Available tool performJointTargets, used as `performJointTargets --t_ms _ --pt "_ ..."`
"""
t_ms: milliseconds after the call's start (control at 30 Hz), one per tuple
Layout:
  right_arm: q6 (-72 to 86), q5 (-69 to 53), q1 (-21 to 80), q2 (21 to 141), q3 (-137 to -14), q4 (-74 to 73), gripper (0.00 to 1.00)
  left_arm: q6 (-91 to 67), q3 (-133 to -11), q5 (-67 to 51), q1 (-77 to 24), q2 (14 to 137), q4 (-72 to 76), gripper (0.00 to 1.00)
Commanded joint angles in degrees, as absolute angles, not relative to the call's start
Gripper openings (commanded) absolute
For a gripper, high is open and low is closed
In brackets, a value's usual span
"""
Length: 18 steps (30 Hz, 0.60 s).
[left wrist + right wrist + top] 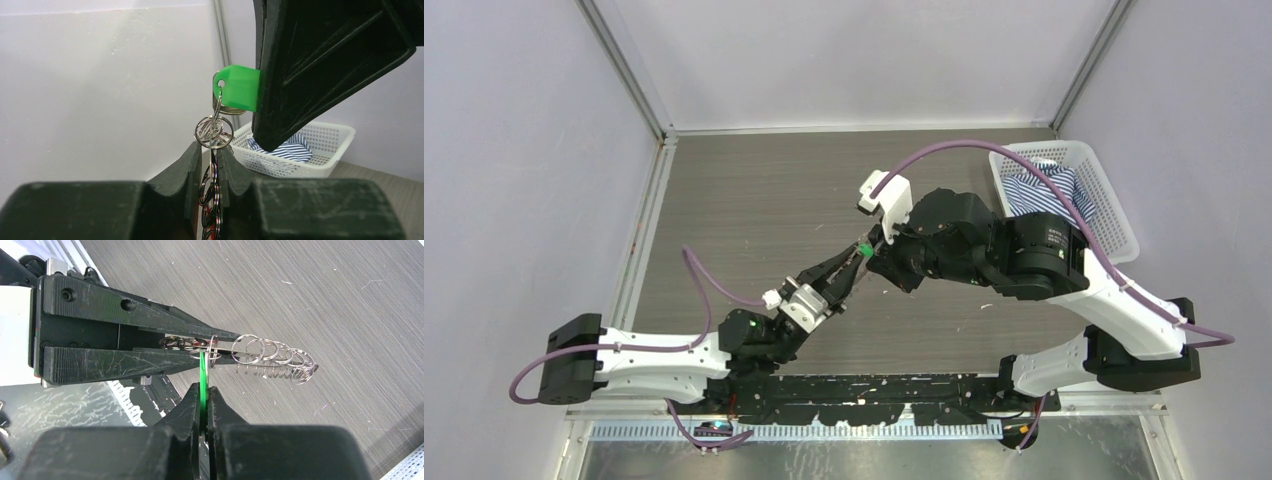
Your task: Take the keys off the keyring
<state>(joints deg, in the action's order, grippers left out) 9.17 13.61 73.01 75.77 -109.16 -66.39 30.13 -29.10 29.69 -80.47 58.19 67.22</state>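
Observation:
Both grippers meet above the middle of the table. My left gripper (851,264) (214,150) is slightly open and opening around the keyring (214,131), a bunch of thin silvery wire rings edge-on between its fingers (150,315). A bright green key head (239,89) (862,249) hangs from that bunch by a small hole. My right gripper (871,251) (204,389) is shut on this green key (202,372), gripping its flat sides. In the right wrist view a row of several small silvery rings with toothed metal under them (272,359) sticks out past the left fingertips, held off the table.
A white perforated basket (1118,205) (325,162) with a blue-and-white striped cloth (1036,190) (287,150) stands at the back right. Grey walls with metal posts enclose the wood-grain table (754,200). A black base rail (864,390) runs along the near edge.

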Motion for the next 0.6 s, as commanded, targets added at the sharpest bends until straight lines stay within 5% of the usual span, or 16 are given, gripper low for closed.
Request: performJointTargets --t_ms 0,200,567 --pt "8.52 13.83 73.23 75.28 -112.32 -64.09 0.01 23.64 -30.84 29.78 -80.07 55.88 62.5 0.26" --pt "8.87 13.8 73.28 75.66 -112.41 -64.66 0.01 20.35 -31.6 29.79 -80.13 56.44 61.7 0.49" --pt "10.07 13.93 73.22 76.82 -114.32 -68.08 0.01 18.86 -31.64 25.19 -80.18 55.46 64.76 0.56"
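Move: The left fingers are shut on the rim of the keyring, whose middle lies perhaps 3 cm below them. The green key is some 2 cm ahead of the left hand, 2 cm to its right and 3 cm above; a red key is about 2 cm back, 2 cm left and 3 cm below. The right fingers already pinch the green key, about 1 cm ahead and 1 cm left of their pads. Letting go of the keyring's rim, the left fingers spread to a little over half their range on either side of it. Meanwhile the left hand sinks about 1.5 cm, easing right and slightly back, with its upward-pointing fingers tipping down and turning clockwise by 5 degrees or so. The right hand stays almost in place and keeps its pinch on the green key. ##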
